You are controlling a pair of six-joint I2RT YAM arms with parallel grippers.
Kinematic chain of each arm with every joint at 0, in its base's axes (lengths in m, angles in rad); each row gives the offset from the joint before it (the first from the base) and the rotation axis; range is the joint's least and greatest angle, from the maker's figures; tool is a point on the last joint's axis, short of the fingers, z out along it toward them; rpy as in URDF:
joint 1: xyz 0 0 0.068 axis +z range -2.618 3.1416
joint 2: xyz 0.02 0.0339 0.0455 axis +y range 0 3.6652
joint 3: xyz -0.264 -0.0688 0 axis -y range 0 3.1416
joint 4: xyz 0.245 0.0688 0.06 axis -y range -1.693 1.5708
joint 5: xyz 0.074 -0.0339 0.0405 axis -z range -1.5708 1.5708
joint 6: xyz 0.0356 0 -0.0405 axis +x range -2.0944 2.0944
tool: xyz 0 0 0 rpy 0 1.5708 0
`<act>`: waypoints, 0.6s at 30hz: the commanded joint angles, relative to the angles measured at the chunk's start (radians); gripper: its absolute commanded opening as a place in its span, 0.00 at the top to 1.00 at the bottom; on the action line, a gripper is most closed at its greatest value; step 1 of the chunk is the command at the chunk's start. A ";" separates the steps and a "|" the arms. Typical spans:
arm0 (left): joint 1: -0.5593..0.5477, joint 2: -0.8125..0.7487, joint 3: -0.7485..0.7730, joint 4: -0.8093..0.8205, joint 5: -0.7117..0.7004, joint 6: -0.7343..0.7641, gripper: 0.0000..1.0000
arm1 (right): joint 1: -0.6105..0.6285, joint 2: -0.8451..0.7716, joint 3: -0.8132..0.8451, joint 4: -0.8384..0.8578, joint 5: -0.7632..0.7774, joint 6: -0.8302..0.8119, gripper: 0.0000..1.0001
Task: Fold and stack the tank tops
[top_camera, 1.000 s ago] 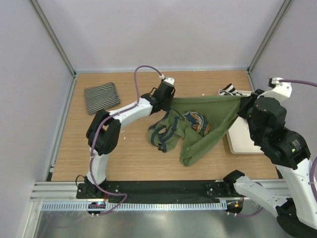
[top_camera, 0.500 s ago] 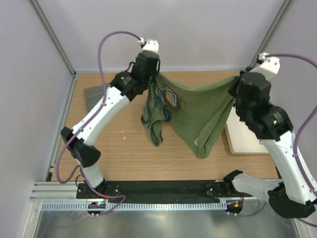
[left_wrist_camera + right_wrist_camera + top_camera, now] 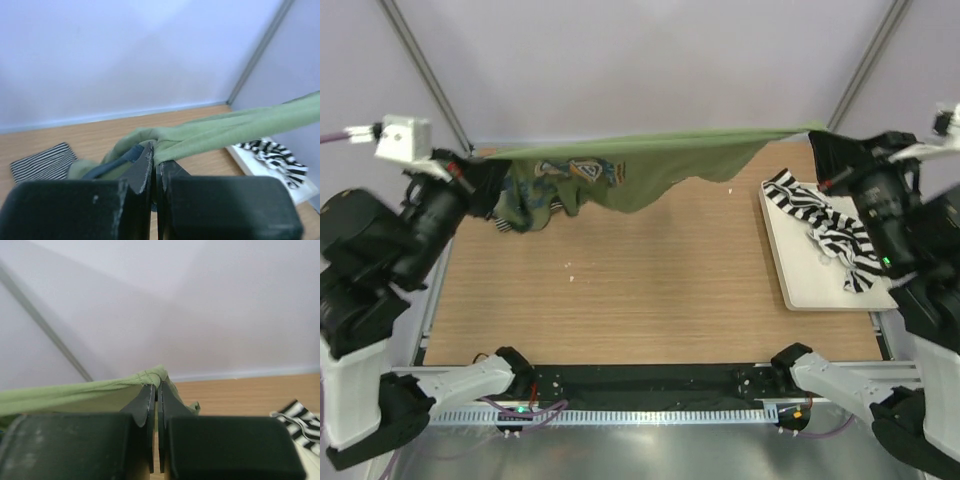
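Note:
The olive green tank top (image 3: 650, 165) hangs stretched in the air across the back of the table, held at both ends. My left gripper (image 3: 485, 172) is shut on its left end (image 3: 200, 135), where cloth with a printed patch bunches and droops. My right gripper (image 3: 817, 140) is shut on its right corner (image 3: 150, 376). The broad-striped tank top (image 3: 830, 225) lies crumpled on the cream tray (image 3: 800, 285) at the right, also seen in the left wrist view (image 3: 272, 157). The pinstriped tank top (image 3: 42, 162) lies folded at the back left; in the top view the green tank top hides most of it.
Purple-grey walls and metal posts close in the wooden table (image 3: 640, 300) at the back and sides. The black arm bases sit along the near rail (image 3: 640, 385). Both arms are raised high at the table's left and right edges.
Both arms have lifted and spread far apart, pulling the green tank top from a low drape into a taut band. The striped top on the tray has come into sight.

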 commanded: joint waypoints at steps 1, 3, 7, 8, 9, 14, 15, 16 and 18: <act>0.008 -0.081 -0.065 0.017 0.103 0.008 1.00 | -0.008 -0.100 0.006 0.055 -0.123 -0.062 0.99; 0.006 -0.113 -0.134 0.037 0.107 0.010 1.00 | -0.010 -0.092 -0.001 0.035 -0.143 -0.080 0.99; 0.006 -0.101 -0.275 0.107 0.072 0.017 1.00 | -0.010 -0.003 -0.029 0.009 -0.056 -0.115 0.99; 0.008 -0.092 -0.315 0.138 0.024 0.016 1.00 | -0.008 0.035 -0.040 0.027 0.002 -0.118 0.99; 0.009 -0.075 -0.379 0.202 -0.077 -0.001 1.00 | -0.007 0.058 -0.058 0.040 0.045 -0.120 0.99; 0.249 0.153 -0.302 0.243 0.122 -0.102 1.00 | -0.023 0.262 0.021 0.066 0.185 -0.157 0.99; 0.340 0.185 -0.277 0.250 0.223 -0.143 1.00 | -0.036 0.293 0.091 0.055 0.187 -0.149 0.99; 0.371 0.225 -0.247 0.250 0.251 -0.157 1.00 | -0.054 0.354 0.127 0.034 0.185 -0.123 0.99; 0.415 0.336 -0.123 0.220 0.285 -0.144 1.00 | -0.143 0.412 0.248 0.003 0.121 -0.083 0.99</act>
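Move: The green tank top hangs stretched between both hands, bound for the bare mid-table: about 17 cm ahead, 19 right and 55 below the left hand; about 15 ahead, 23 left and 56 below the right. The folded striped tank top lies roughly 30 ahead, 17 left and 54 below the left hand. The tray with the black-and-white tank top is some 16 ahead, 22 right and 55 below the right hand. Gripping the green tank top, both hands draw back 5 cm, then sweep 20 forward, sinking towards the table. ##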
